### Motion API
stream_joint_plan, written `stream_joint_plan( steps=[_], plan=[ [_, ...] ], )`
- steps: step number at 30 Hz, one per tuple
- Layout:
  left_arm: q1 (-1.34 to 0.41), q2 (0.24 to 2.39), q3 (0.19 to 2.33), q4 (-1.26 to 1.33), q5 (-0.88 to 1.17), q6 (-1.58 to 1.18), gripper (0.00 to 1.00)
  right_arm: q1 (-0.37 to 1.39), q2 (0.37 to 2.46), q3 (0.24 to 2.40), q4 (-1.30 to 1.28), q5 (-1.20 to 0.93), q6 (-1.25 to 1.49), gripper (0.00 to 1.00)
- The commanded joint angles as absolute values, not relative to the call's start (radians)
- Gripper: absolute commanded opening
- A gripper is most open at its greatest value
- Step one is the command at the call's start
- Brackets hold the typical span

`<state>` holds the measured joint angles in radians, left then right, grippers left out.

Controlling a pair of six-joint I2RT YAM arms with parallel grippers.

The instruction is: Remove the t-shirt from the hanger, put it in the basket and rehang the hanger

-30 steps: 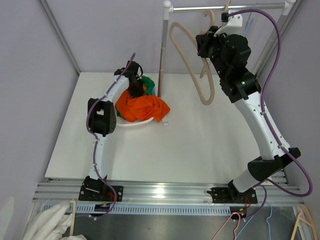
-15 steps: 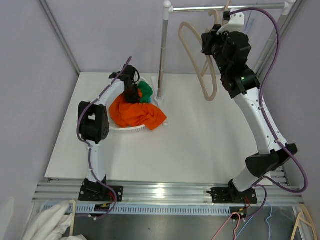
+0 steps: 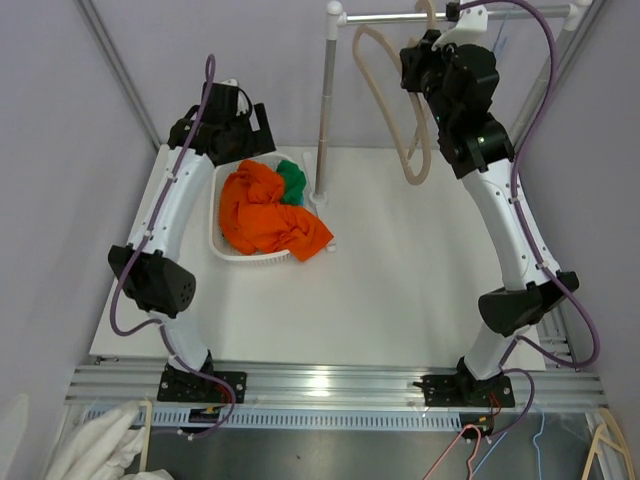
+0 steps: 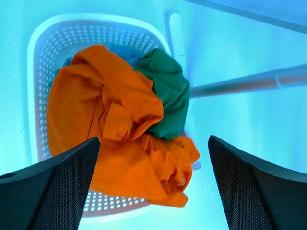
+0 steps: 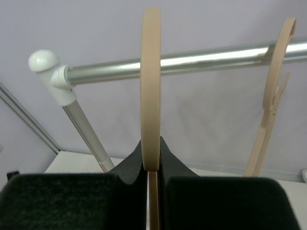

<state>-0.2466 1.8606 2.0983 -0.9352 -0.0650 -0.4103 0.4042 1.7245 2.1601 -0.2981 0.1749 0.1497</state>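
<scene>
The orange t-shirt [image 3: 262, 212] lies crumpled in a white basket [image 3: 214, 203], off the hanger, with one corner draped over the basket's near right rim. In the left wrist view the t-shirt [image 4: 108, 124] lies below my left gripper [image 4: 153, 140], which is open and empty above the basket [image 4: 34, 72]. In the top view the left gripper [image 3: 237, 128] is raised over the basket's far edge. My right gripper [image 3: 421, 66] is shut on the bare beige hanger [image 3: 398, 120] high by the rail [image 3: 400, 16]. The hanger's hook [image 5: 150, 86] crosses the rail [image 5: 201, 59] above the right gripper [image 5: 151, 168].
A green garment [image 3: 293, 181] lies in the basket beside the orange one. The rack's upright pole [image 3: 324, 110] stands right of the basket. A second beige hanger [image 5: 272, 96] hangs on the rail. White cloth [image 3: 95, 445] and spare hangers [image 3: 610, 440] lie below the table's front edge.
My left gripper let go of the orange t-shirt and rose up and back from the basket. My right gripper carried the bare hanger higher, up to the rail.
</scene>
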Motion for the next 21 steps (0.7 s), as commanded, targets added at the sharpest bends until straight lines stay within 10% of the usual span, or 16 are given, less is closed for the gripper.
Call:
stream_joint_plan(
  steps=[1,21],
  plan=[
    [-0.245,1.726,1.993,-0.910,-0.101,-0.422,0.99,0.400,1.782,2.269,-0.298,0.193,0.163,0.00],
    [-0.285,1.104,1.577,-0.534,-0.069,-0.333,0.99,0.400,2.062,2.519,-0.241,0.250,0.173,0.00]
  ],
)
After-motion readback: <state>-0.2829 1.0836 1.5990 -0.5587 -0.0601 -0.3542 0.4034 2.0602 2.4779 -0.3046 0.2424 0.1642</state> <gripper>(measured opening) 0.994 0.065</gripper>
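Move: The right hand already holds the empty wooden hanger, and the rail it is bound for crosses about 10 cm ahead, 2 cm left and some 5 cm above. On the rail, the other hanger hangs about 10 cm ahead and 7 cm right, 5 cm up; the corner joint is about 10 cm ahead, 13 cm left, 5 cm up. The open, empty left hand has the orange t-shirt about 24 cm below, 3 cm back and 1 cm left. The right hand keeps its shut grip on the wooden hanger and carries it forward about 8 cm to the rail, drifting slightly left, rising a centimetre on the way and then sinking some 5 cm to bring the hook down over the rail. Meanwhile the left hand, fingers still wide open, leaves the orange t-shirt, first drawing back level and then back and up together, about 16 cm back and 18 cm up in all, while its wrist tips the fingers up from slanting down to nearly level. ##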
